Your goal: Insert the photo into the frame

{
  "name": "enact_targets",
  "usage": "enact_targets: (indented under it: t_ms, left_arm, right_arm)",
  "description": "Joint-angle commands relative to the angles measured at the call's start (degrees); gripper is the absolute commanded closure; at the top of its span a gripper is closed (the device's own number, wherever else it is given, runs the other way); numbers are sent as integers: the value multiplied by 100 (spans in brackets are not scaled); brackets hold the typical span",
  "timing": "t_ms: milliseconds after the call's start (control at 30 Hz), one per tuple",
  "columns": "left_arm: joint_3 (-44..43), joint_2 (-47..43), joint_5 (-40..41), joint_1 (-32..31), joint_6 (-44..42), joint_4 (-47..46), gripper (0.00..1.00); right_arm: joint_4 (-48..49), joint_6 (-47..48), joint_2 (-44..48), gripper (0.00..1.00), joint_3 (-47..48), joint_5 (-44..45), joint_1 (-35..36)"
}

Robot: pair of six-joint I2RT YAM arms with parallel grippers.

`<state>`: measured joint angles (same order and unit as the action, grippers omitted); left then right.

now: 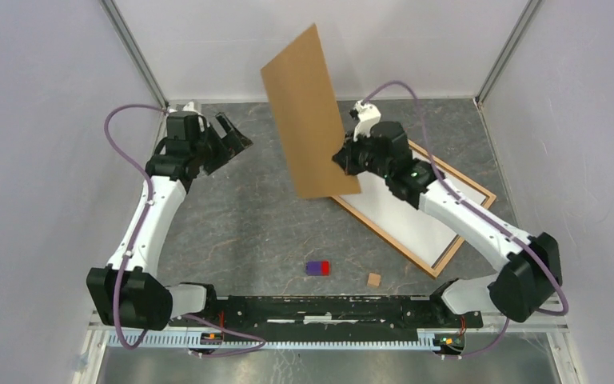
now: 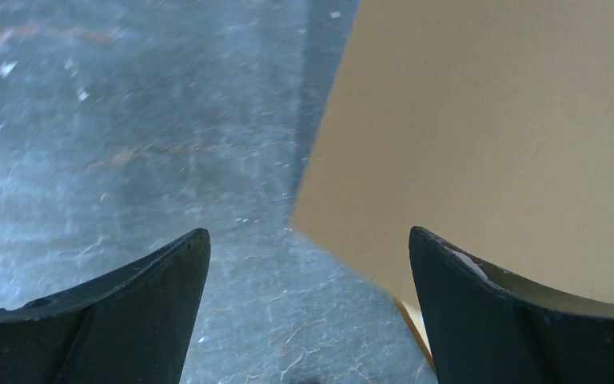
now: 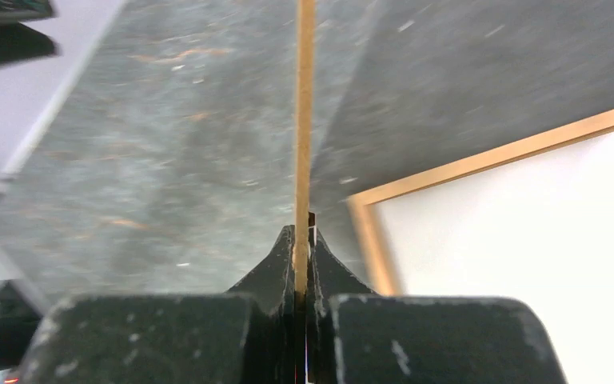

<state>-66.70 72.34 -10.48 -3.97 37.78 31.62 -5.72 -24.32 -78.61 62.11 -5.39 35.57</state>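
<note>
My right gripper [image 1: 345, 162] [image 3: 303, 236] is shut on the lower right edge of a plain brown backing board [image 1: 308, 112] [image 3: 305, 120]. The board stands nearly upright above the table's middle. The frame [image 1: 388, 238] [image 3: 488, 158], of thin orange-brown wood, lies flat on the table to the right, under my right arm. A white surface [image 1: 416, 216] [image 3: 528, 264] fills it. The photo's picture side is out of view. My left gripper [image 1: 236, 136] [image 2: 310, 236] hangs open at the back left, empty, facing the board [image 2: 488, 144].
A small purple and red block [image 1: 317, 267] and a small wooden cube [image 1: 374, 279] lie near the front of the dark stone-patterned table [image 1: 232, 232]. White enclosure walls stand on the left, back and right.
</note>
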Motion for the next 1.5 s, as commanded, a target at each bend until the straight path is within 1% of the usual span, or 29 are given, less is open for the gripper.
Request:
enact_targets:
  t_ms: [0, 33, 100, 233, 300, 367, 433, 533, 633, 733, 867, 967, 1067, 1233, 1367, 1467]
  left_arm:
    - [-630, -92, 445, -404, -640, 381, 0]
    - [-712, -84, 497, -509, -683, 410, 0]
    - [-775, -51, 633, -737, -790, 423, 0]
    - [-722, 59, 724, -1004, -884, 365, 0]
    - [-666, 102, 672, -1048, -927, 353, 0]
    - [-616, 136, 675, -1118, -971, 358, 0]
    - [-544, 175, 659, -1174, -1000, 345, 0]
    - [-379, 223, 477, -1209, -992, 223, 0]
    - [-344, 222, 437, -1227, -965, 200, 0]
    - [-362, 233, 477, -1303, -1005, 224, 0]
    - [-352, 252, 468, -1391, -1036, 237, 0]
    - [-361, 268, 452, -1416, -1036, 233, 0]
    - [-353, 272, 455, -1443, -1036, 232, 0]
    - [-353, 299, 409, -1457, -1027, 235, 0]
    - [-346, 294, 432, -1471, -1037, 231, 0]
    - [-344, 291, 449, -1488, -1053, 235, 0]
  right_arm:
    - [-2198, 3374, 599, 100, 1389, 916, -156]
    - [-2661, 3899, 677, 100, 1691, 1045, -158]
    - [-3474, 4244, 739, 100, 2345, 1789, -164]
    - [-4780, 4926, 741, 100, 3356, 2402, -165]
    - [-5120, 5006, 800, 100, 3482, 2912, -169]
    - [-5187, 5087, 974, 100, 3384, 3126, -170]
    - [-5120, 5280, 1162, 100, 3132, 3216, -160]
    - [-4718, 5938, 1510, 100, 2245, 3635, -169]
    - [-4295, 6571, 1783, 100, 1570, 3642, -175]
    - [-3872, 6907, 2079, 100, 1038, 3355, -236]
    - [-3670, 6923, 2224, 100, 503, 3397, -333]
    - [-3451, 6936, 2366, 100, 5, 3562, -490]
    - [-3120, 6973, 2650, 100, -379, 3535, -713]
    - [-2718, 7143, 3029, 100, -790, 3319, -960]
    - [-2407, 7282, 3008, 100, -1194, 3394, -1134]
    - [-2013, 7279, 3094, 100, -1435, 3227, -1287]
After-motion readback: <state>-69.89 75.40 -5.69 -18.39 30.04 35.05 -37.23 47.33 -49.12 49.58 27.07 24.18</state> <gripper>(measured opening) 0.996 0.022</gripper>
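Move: Out to the right of the right hand, which already holds the brown board raised by its edge, lies the frame with the white sheet inside: its middle is some 15 cm to the right, about level forward, and 22 cm below. The purple-red block sits about 21 cm back and 8 cm left of this hand, the wooden square about 25 cm back and 7 cm right, both down on the table. From the left hand the frame's middle is about 48 cm right and 3 cm back. Swinging the held board over the frame in a high arc, the right hand travels about 28 cm right and slightly back, rising some 13 cm and then sinking to its starting height on the frame's right side. Its wrist rolls about 80 degrees, left side going down, with the fingers still clamped on the board. The empty left hand stays open and drifts some 7 cm right, turning slightly clockwise. ##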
